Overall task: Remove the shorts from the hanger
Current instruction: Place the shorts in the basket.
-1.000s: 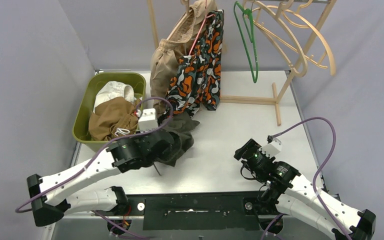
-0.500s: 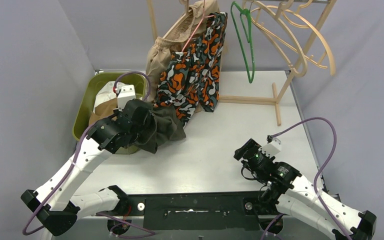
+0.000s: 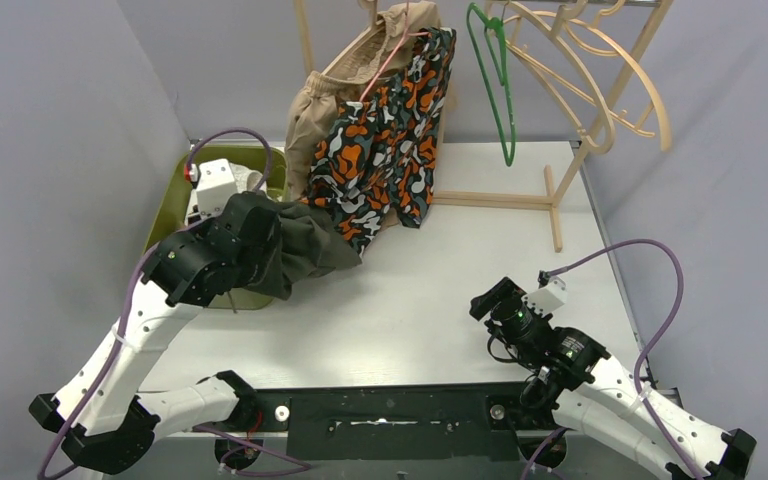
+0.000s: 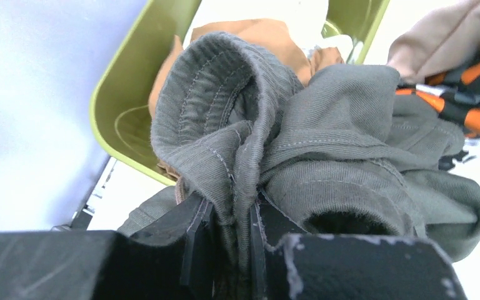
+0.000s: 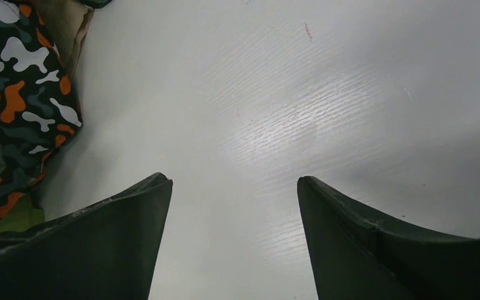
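Observation:
My left gripper is shut on a bunched fold of the dark olive shorts, which are off any hanger. In the top view they hang from the gripper at the near right edge of the green bin, trailing onto the table. Brown shorts lie inside the bin. The camouflage shorts hang on a pink hanger at the rack, with the beige shorts just behind them. My right gripper is open and empty, low over bare table.
A wooden rack with several bare wooden hangers stands at the back right, its foot on the table. An empty green hanger dangles beside the camouflage shorts. Grey walls close in on the left, back and right.
The left arm has carried the olive shorts from the table's middle left and back to the bin's edge. The hanging shorts swung slightly. The right arm barely moved.

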Controlling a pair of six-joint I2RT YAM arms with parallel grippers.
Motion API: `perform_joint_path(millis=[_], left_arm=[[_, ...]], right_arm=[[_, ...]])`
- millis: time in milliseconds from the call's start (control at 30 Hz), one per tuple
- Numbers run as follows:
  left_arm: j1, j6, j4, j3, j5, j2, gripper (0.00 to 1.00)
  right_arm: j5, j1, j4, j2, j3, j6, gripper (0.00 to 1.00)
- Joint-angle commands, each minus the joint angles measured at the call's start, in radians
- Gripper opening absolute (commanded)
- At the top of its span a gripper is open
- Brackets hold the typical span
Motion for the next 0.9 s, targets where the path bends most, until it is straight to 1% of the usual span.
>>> perform_joint_path(millis=[0,100,200,267,400,467,533,600,667,767,833,867], left_arm=[[0.023,-0.014,-0.030,0.105,-0.192,-0.016,0.00],[0.024,-0.001,-0.036,0.096,-0.183,0.002,0.00],[0.024,-0.026,-0.063,0.099,-0.205,0.010,0.00],[0.031,-0.008,-0.063,0.124,-0.225,0.011,0.00],[0.040,0.116,0.007,0.201,-0.232,0.023,0.00],[0.051,0.166,0.014,0.268,-0.251,0.053,0.00],[0.073,0.255,0.053,0.302,-0.255,0.079,0.00],[0.126,0.323,0.117,0.306,-0.233,0.100,0.00],[0.213,0.395,0.192,0.289,-0.167,0.112,0.00],[0.391,0.467,0.307,0.271,0.014,0.127,0.00],[0.493,0.479,0.338,0.308,0.146,0.159,0.00],[0.526,0.486,0.345,0.342,0.202,0.181,0.00]], right_arm=[[0.038,-0.004,0.006,0.001,-0.005,-0.007,0.75],[0.036,-0.003,0.004,0.003,-0.006,-0.008,0.75],[0.032,-0.003,-0.004,-0.004,-0.008,-0.003,0.75],[0.032,-0.003,-0.009,-0.013,-0.012,0.001,0.75],[0.035,-0.004,-0.011,-0.027,-0.019,0.000,0.75],[0.037,-0.003,-0.015,-0.029,-0.015,-0.003,0.75],[0.038,-0.004,-0.021,-0.028,-0.012,0.000,0.75],[0.037,-0.003,-0.023,-0.029,-0.012,0.002,0.75],[0.035,-0.003,-0.023,-0.030,-0.014,0.004,0.76],[0.031,-0.003,-0.034,-0.039,-0.013,0.011,0.75],[0.035,-0.003,-0.034,-0.049,-0.012,0.016,0.75],[0.038,-0.003,-0.034,-0.053,-0.010,0.015,0.75]])
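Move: The dark green shorts hang bunched in the left hand, above the near right part of the basket, whose middle lies about 16 cm ahead of that hand, 4 cm to its left and some 24 cm below. The camouflage shorts hang roughly 17 cm ahead and 25 cm to the hand's right, slightly lower; the beige shorts about 20 cm ahead and 16 cm right, nearly level. From the right hand, the basket is about 22 cm ahead and 49 cm left. The dark green shorts, still pinched in the left fingers, are carried left about 9 cm and up some 8 cm, away from the camouflage shorts and over the basket's left part. The hand first rises with a slight drift left, then sweeps left and about 4 cm forward, swinging counter-clockwise some 15 degrees with its left side tilting up; the grip stays shut. ##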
